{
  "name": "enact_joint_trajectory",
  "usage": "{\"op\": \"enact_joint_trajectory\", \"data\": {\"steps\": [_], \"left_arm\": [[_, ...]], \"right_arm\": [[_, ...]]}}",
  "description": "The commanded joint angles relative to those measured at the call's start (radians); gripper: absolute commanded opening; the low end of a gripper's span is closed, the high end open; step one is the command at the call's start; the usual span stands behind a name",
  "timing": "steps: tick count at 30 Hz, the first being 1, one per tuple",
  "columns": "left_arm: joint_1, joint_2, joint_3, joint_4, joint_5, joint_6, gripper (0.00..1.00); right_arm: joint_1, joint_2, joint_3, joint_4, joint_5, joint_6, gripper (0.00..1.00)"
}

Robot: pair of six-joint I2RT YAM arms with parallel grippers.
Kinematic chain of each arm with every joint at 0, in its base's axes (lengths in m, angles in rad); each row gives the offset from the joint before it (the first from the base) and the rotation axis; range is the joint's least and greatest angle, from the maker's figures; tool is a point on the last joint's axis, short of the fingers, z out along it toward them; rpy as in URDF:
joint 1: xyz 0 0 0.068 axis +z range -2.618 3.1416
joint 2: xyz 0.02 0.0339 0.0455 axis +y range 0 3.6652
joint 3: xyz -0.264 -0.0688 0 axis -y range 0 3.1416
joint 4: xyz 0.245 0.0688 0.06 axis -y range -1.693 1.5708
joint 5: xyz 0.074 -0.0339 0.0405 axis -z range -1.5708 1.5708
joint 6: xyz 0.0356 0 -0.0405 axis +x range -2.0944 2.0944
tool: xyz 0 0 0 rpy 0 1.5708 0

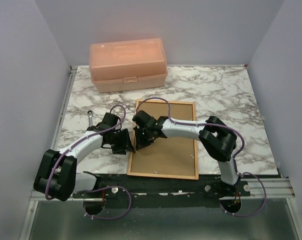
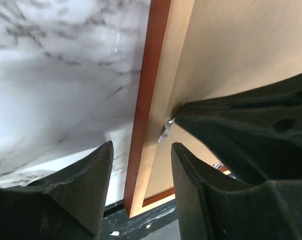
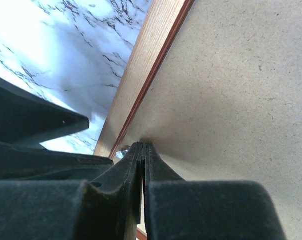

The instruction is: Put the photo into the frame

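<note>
The frame [image 1: 195, 142] lies face down on the marble table, its tan back up, with a brown backing board [image 1: 171, 155] inside it. The photo is hidden. My right gripper [image 1: 141, 140] is shut, its tips [image 3: 143, 146] pressed onto the backing board [image 3: 231, 75] just inside the frame's left rail [image 3: 140, 70], beside a small metal tab [image 3: 121, 152]. My left gripper [image 1: 126, 142] is open, and its fingers straddle that left rail [image 2: 145, 100] near its front corner without touching it. The right gripper's black body [image 2: 251, 130] shows in the left wrist view, sitting on the board [image 2: 231, 50].
A peach plastic box [image 1: 128, 64] stands at the back left of the table. A small silver tool [image 1: 90, 117] lies behind the left arm. The frame's near edge reaches the table's front edge and the black base rail [image 1: 166, 183].
</note>
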State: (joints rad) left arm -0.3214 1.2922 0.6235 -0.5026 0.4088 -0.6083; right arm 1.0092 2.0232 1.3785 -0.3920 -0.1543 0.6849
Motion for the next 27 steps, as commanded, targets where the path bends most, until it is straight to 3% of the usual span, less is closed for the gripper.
{"op": "enact_joint_trajectory", "data": {"steps": [1,15,20,23,27], "left_arm": [[-0.063,-0.049,-0.046,-0.009,-0.059,-0.057,0.50],[-0.191,0.079,0.075,-0.053,-0.278,-0.046,0.50],[-0.234,0.153,0.122,-0.089,-0.353,-0.035,0.36],[-0.247,0.190,0.129,-0.090,-0.375,-0.034,0.19],[-0.249,0.222,0.122,-0.077,-0.370,-0.046,0.11]], "right_arm": [[-0.003,0.049,-0.045,-0.016,0.025,0.025,0.09],[-0.033,-0.010,-0.068,-0.017,-0.018,0.073,0.07],[-0.033,0.022,-0.084,-0.024,-0.016,0.076,0.04],[-0.034,0.033,-0.087,-0.022,-0.024,0.073,0.03],[-0.034,0.042,-0.082,-0.024,-0.030,0.066,0.03]]}}
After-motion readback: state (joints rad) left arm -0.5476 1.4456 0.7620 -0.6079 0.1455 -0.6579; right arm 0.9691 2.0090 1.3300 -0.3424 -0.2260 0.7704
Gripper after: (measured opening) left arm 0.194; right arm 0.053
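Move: Just under the left fingers, which stand open over it, runs the frame's left rail, roughly 1 cm to the hand's right and 2 cm below. The small metal tab on its inner edge is level ahead, about 2 cm right and 2 cm down; the frame's near left corner lies some 12 cm back, level sideways. From the right fingertips, already at the board, that tab is about 1 cm left and 1 cm below, and the rail 2 cm left and 1 cm below. Dipping back about 2.5 cm and then forward some 2 cm along the rail, the left hand sinks nearly 2 cm and eases right, rolling about 15 degrees so its fingers point more steeply down. Its half-open fingers then close across the left rail, pinching it with growing squeeze beside the tab. The right hand stays at the tab, nearly shut, turning only slightly. ##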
